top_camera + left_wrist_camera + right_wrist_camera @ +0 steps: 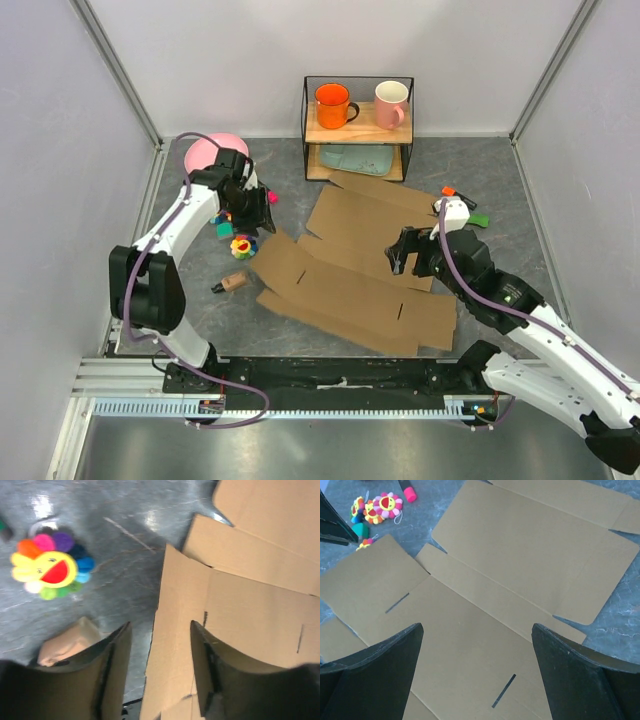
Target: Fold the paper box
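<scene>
The paper box [350, 262] lies flat and unfolded in the middle of the table, plain brown cardboard with flaps, creases and thin slots. My left gripper [260, 212] hovers over its left edge. In the left wrist view that gripper [160, 624] is open, and the box's left flap [235, 615] shows below and between the fingers, not pinched. My right gripper [402, 252] hangs over the right part of the sheet. In the right wrist view it [477, 626] is wide open above a slotted panel [485, 630] with nothing held.
A wire shelf [358, 128] at the back holds an orange mug [331, 104], a pink mug [391, 103] and a teal tray. A pink plate [212, 150], flower toys [242, 245] and a small brown roll [233, 282] lie left of the sheet. A marker [462, 200] lies at the right.
</scene>
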Robot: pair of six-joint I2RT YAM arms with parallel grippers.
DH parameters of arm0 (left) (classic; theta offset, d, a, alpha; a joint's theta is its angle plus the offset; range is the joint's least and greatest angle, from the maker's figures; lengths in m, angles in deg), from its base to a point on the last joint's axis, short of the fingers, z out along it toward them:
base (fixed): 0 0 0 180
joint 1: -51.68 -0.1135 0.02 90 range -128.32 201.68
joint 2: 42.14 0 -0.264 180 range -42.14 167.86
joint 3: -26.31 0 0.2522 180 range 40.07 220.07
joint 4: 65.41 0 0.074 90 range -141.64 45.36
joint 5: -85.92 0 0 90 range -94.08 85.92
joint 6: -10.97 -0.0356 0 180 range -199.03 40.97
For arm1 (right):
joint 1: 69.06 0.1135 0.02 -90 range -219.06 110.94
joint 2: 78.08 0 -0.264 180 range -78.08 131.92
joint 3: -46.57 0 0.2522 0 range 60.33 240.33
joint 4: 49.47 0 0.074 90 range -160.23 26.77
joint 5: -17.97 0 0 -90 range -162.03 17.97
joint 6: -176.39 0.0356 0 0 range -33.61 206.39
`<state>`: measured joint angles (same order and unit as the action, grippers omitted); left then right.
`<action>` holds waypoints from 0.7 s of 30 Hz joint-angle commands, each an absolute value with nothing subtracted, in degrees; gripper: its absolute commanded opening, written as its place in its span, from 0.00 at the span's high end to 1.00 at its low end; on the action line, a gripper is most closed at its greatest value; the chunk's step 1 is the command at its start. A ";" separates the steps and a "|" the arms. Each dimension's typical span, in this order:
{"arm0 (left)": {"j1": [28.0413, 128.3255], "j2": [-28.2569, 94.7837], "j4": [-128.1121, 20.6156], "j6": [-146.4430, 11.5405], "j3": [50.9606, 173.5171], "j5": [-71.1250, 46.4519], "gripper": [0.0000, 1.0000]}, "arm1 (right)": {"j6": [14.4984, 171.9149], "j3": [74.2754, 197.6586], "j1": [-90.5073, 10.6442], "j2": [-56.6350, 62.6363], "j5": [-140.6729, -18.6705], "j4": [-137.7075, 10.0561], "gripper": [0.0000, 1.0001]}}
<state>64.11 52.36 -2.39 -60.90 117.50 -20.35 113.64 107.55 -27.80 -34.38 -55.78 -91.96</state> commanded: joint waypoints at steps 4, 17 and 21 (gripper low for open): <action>64.08 40.07 -4.35 -52.77 113.38 -1.36 0.00 | 113.11 106.74 -27.84 -34.22 -55.60 -91.71 0.02; 85.85 -6.43 -13.88 0.48 74.79 5.84 0.00 | 114.78 104.81 -27.84 -32.47 -56.30 -88.02 0.02; 97.89 -10.06 -2.45 15.40 73.12 12.34 0.00 | 115.83 102.35 -27.84 -31.94 -56.56 -85.83 0.02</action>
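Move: The left hand has just let its grip slacken beside the raised left panel of the paper box, whose middle lies about 5 cm back, 4 cm right and 5 cm below it. Its next place, the left end of the front flap, is some 14 cm back, 1 cm left and 8 cm down. The yellow flower lies 6 cm left and 1 cm back, the brush 8 cm left and 9 cm back, both 8 cm below. From the right hand that flap end is about 27 cm left, 1 cm back and 18 cm down. The left hand spreads its part-open fingers to full width, coming free of the lifted edge of the left panel as it shifts some 4 cm left, and then rises about 6 cm clear of the cardboard. From there it sweeps back about 16 cm and sinks again, cutting right as it goes, to hover open near the left end of the front flap with the wrist turned roughly 30 degrees counter-clockwise, while the open right hand eases down a little over the box. ##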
